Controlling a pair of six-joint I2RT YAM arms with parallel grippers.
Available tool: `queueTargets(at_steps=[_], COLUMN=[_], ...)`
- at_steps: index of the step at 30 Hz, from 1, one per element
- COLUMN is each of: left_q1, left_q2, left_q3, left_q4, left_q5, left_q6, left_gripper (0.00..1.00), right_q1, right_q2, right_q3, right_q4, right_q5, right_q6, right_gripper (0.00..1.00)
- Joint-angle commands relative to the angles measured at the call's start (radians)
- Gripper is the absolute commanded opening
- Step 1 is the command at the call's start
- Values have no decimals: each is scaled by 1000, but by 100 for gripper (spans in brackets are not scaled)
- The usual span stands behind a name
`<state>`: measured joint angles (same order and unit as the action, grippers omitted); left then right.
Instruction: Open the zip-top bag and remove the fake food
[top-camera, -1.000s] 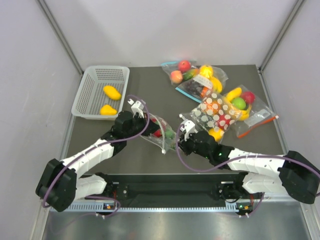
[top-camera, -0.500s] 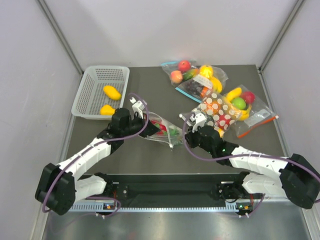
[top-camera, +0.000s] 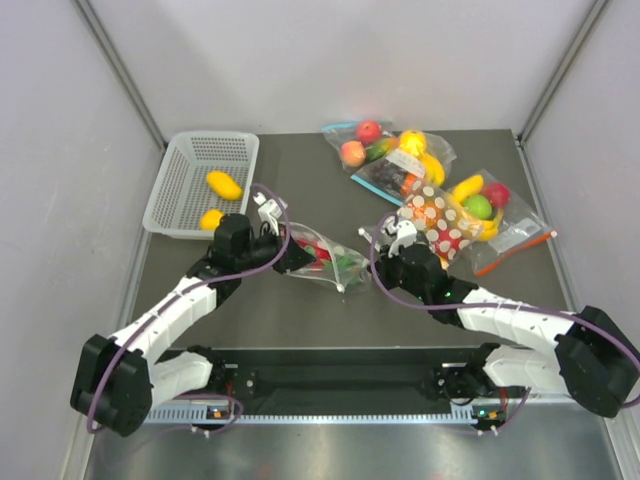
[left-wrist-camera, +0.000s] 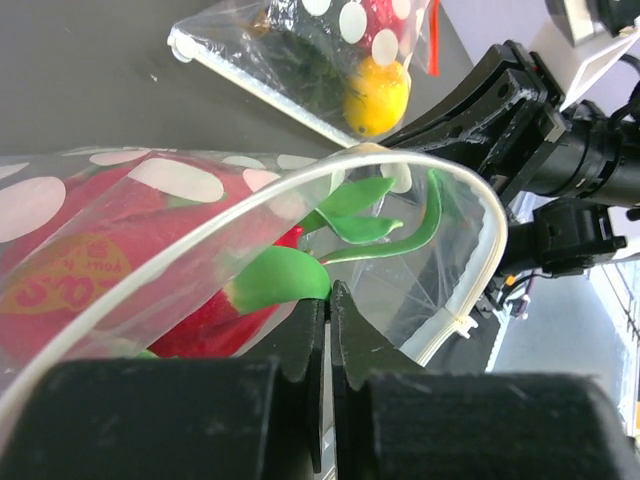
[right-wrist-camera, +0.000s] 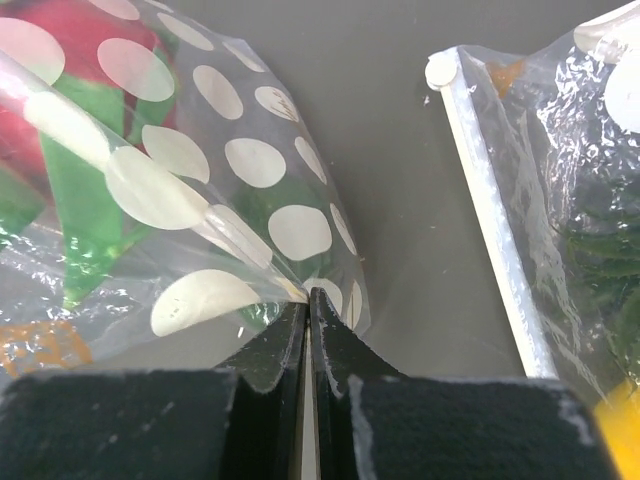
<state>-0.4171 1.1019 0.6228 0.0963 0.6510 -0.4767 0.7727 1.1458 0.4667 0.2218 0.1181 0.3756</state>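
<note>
The dotted zip-top bag (top-camera: 328, 260) hangs between my two grippers near the middle of the table. My left gripper (top-camera: 294, 262) is shut on a green leaf in its mouth (left-wrist-camera: 328, 295). My right gripper (top-camera: 373, 268) is shut on the opposite edge (right-wrist-camera: 308, 295). In the left wrist view the white zip strip (left-wrist-camera: 478, 215) curves apart, so the bag's mouth gapes. Fake food shows inside the bag: a red piece (left-wrist-camera: 150, 300) with green leaves (left-wrist-camera: 350, 205). Two yellow pieces (top-camera: 223, 185) lie in the white basket (top-camera: 168, 205).
Another dotted bag showing orange (top-camera: 432, 222) lies just beyond my right gripper, and its zip strip (right-wrist-camera: 490, 220) is close to that gripper's fingers. Clear bags of toy fruit (top-camera: 385, 150) (top-camera: 490, 208) lie at the back right. The basket stands at the back left.
My right gripper has moved right and away from the bases, and the left arm has shifted slightly left. The bag between them is drawn out wider.
</note>
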Motion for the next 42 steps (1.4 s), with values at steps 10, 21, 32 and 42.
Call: queueTargets(at_steps=[10, 21, 32, 42], left_q1=[37, 29, 31, 26], left_q2=[-33, -46, -63, -100], left_q3=[-35, -67, -74, -75], left_q4=[230, 244, 217, 187], left_q5=[-48, -56, -91, -99], left_q6=[-103, -120, -119, -106], left_gripper=[0, 0, 0, 0], right_q1=[11, 240, 382, 465], right_q2=[-135, -150, -8, 81], right_q3=[127, 334, 430, 513], right_q4=[-273, -283, -260, -341], right_q5=[-12, 63, 72, 290], right_q6=[-64, -106, -78, -40], right_gripper=[50, 62, 59, 57])
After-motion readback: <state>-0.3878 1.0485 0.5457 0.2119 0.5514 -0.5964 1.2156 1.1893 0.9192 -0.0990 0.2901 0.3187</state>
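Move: The bag's mouth strip runs up to the right fingertips, and its knobbed near end lies about 6 cm left and 5 cm back of the right hand, roughly level. The red food is some 12 cm left and 3 cm ahead of it, 2 cm lower; the second dotted bag about 13 cm right, 9 cm ahead, 7 cm lower. From the left hand, the knobbed end is roughly 7 cm right, 6 cm back and 6 cm below. Letting go of the bag it has pinched by the mouth, the right hand opens to just over half, climbs about 12 cm and draws back, then travels left across the mouth with a brief dip, ending some 11 cm left and 8 cm back, turned about 20 degrees counter-clockwise, open fingers facing the knobbed end. The left hand keeps its shut fingers in the mouth at the food's green top, easing forward and left a little. ##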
